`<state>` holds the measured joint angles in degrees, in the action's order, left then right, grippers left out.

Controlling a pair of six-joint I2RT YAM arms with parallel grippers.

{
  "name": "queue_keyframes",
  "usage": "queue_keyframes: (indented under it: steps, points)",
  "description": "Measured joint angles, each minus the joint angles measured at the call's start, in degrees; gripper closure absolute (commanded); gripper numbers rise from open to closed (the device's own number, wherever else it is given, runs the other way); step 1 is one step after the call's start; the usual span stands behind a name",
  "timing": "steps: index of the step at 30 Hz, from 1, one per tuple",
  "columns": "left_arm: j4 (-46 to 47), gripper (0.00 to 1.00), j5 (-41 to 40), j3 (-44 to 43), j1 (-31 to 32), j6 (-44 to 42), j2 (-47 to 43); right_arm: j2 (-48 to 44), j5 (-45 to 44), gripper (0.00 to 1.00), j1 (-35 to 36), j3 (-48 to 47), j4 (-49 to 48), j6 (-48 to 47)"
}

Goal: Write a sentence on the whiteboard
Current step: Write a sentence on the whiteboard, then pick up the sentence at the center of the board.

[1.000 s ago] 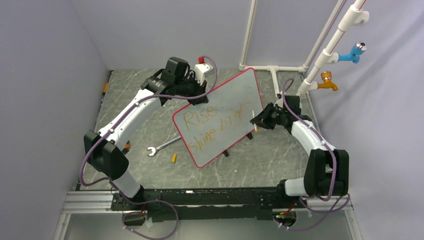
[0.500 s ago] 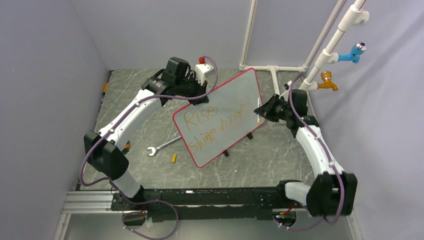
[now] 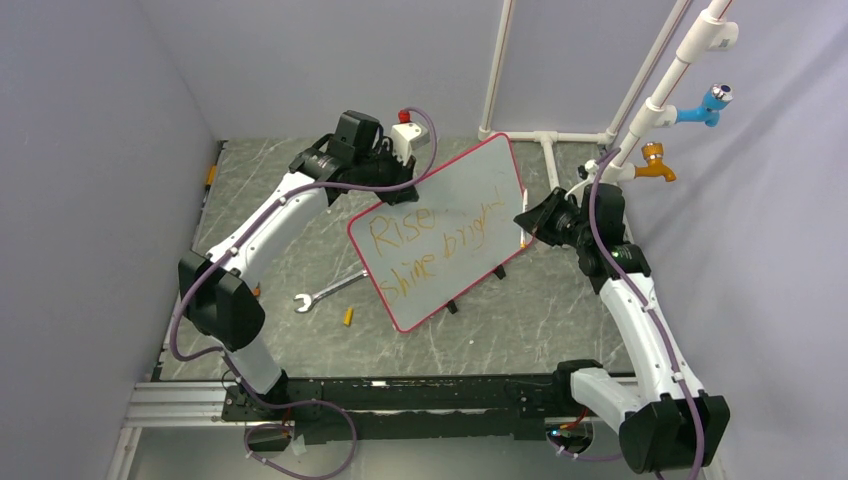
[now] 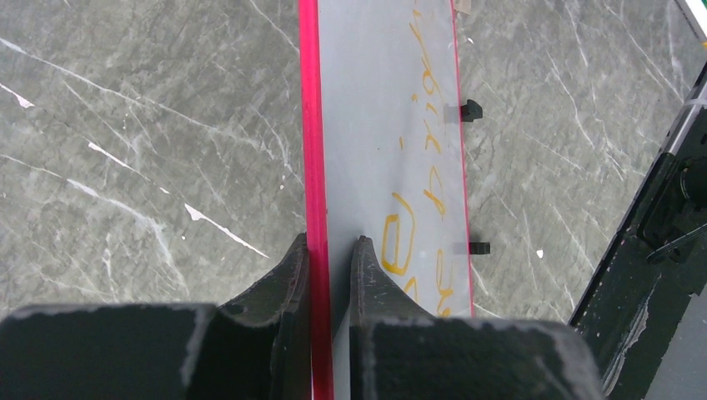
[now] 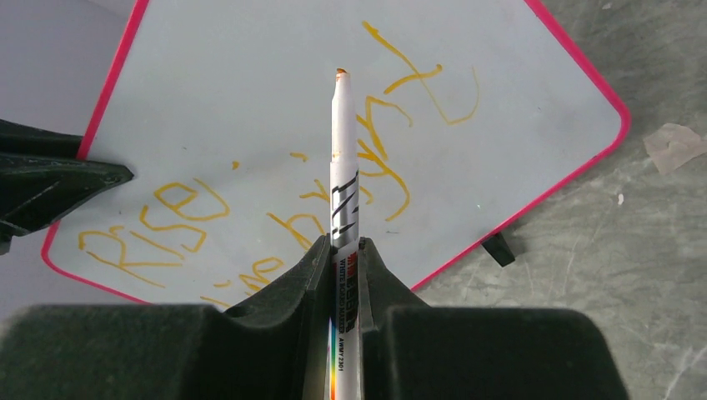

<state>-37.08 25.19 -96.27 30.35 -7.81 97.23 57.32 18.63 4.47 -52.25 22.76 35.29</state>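
The whiteboard (image 3: pixel 470 180) stands tilted on its black clip feet (image 3: pixel 452 306), a white board with a pink-red rim. My left gripper (image 3: pixel 405 190) is shut on its upper left edge; the left wrist view shows the rim (image 4: pixel 310 125) pinched between the fingers (image 4: pixel 331 242). The sentence (image 3: pixel 430 243) runs in orange letters in two rows, "Rise" over "shine bright". My right gripper (image 3: pixel 527 224) hovers beside the board's right edge, shut on a white marker (image 5: pixel 343 150). The marker's orange tip points at the board (image 5: pixel 250 100), a little off its surface near the word "bright" (image 5: pixel 392 125).
A silver wrench (image 3: pixel 325 290) and a small orange cap (image 3: pixel 348 317) lie on the grey marbled table left of the board. White pipes with a blue tap (image 3: pixel 710 103) and an orange tap (image 3: pixel 655 160) rise at the back right, close behind my right arm.
My right arm has risen, keeping the marker beside the board's right edge. The left gripper and the board have shifted only slightly.
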Motion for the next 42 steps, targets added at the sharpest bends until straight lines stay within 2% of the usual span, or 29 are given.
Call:
queue_keyframes:
  steps: [12, 22, 27, 34, 42]
  points:
    - [0.35, 1.0, -0.72, 0.0, -0.09, -0.09, 0.57, -1.66, -0.85, 1.0, 0.2, 0.0, 1.33, -2.62]
    - [1.51, 0.78, -1.44, -0.42, -0.28, -0.15, 2.01, -1.84, -1.27, 1.0, 0.2, 0.02, 1.51, -3.78]
    - [1.75, 0.68, -6.1, -0.33, -0.33, -3.15, 3.17, -1.84, -1.64, 1.0, 0.2, 0.04, 1.66, -3.87]
    - [0.85, 0.65, -13.79, 1.33, -0.76, -7.37, 4.87, -1.84, -1.68, 1.0, 0.2, 0.04, 1.77, -4.04]
    - [0.83, 0.61, -14.71, 1.31, -0.55, -9.05, 4.96, -1.86, -1.73, 1.0, 0.2, 0.13, 2.54, -4.07]
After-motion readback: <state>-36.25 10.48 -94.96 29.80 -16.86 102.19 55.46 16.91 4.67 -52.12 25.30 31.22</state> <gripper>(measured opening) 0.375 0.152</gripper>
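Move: The left gripper still pinches the whiteboard's upper edge; the whiteboard's middle lies about 7 cm back, 8 cm right and some 9 cm below it. The marker is about 23 cm right of the left gripper and 5 cm back. The wrench lies 12 cm back and 12 cm left, some 23 cm down. From the right gripper, which holds the marker, the whiteboard's middle is roughly 15 cm left, 2 cm back and 8 cm below. Ease the left gripper down and outward, slowly at first and then faster, about 5 cm down and nearly as far forward and left, swinging the whiteboard's upper edge towards the table. Over the later half, roll the wrist some 15 degrees and open the fingers to about a third, leaving them astride the edge. Keep the right gripper's hold on the marker, clear of the whiteboard. ##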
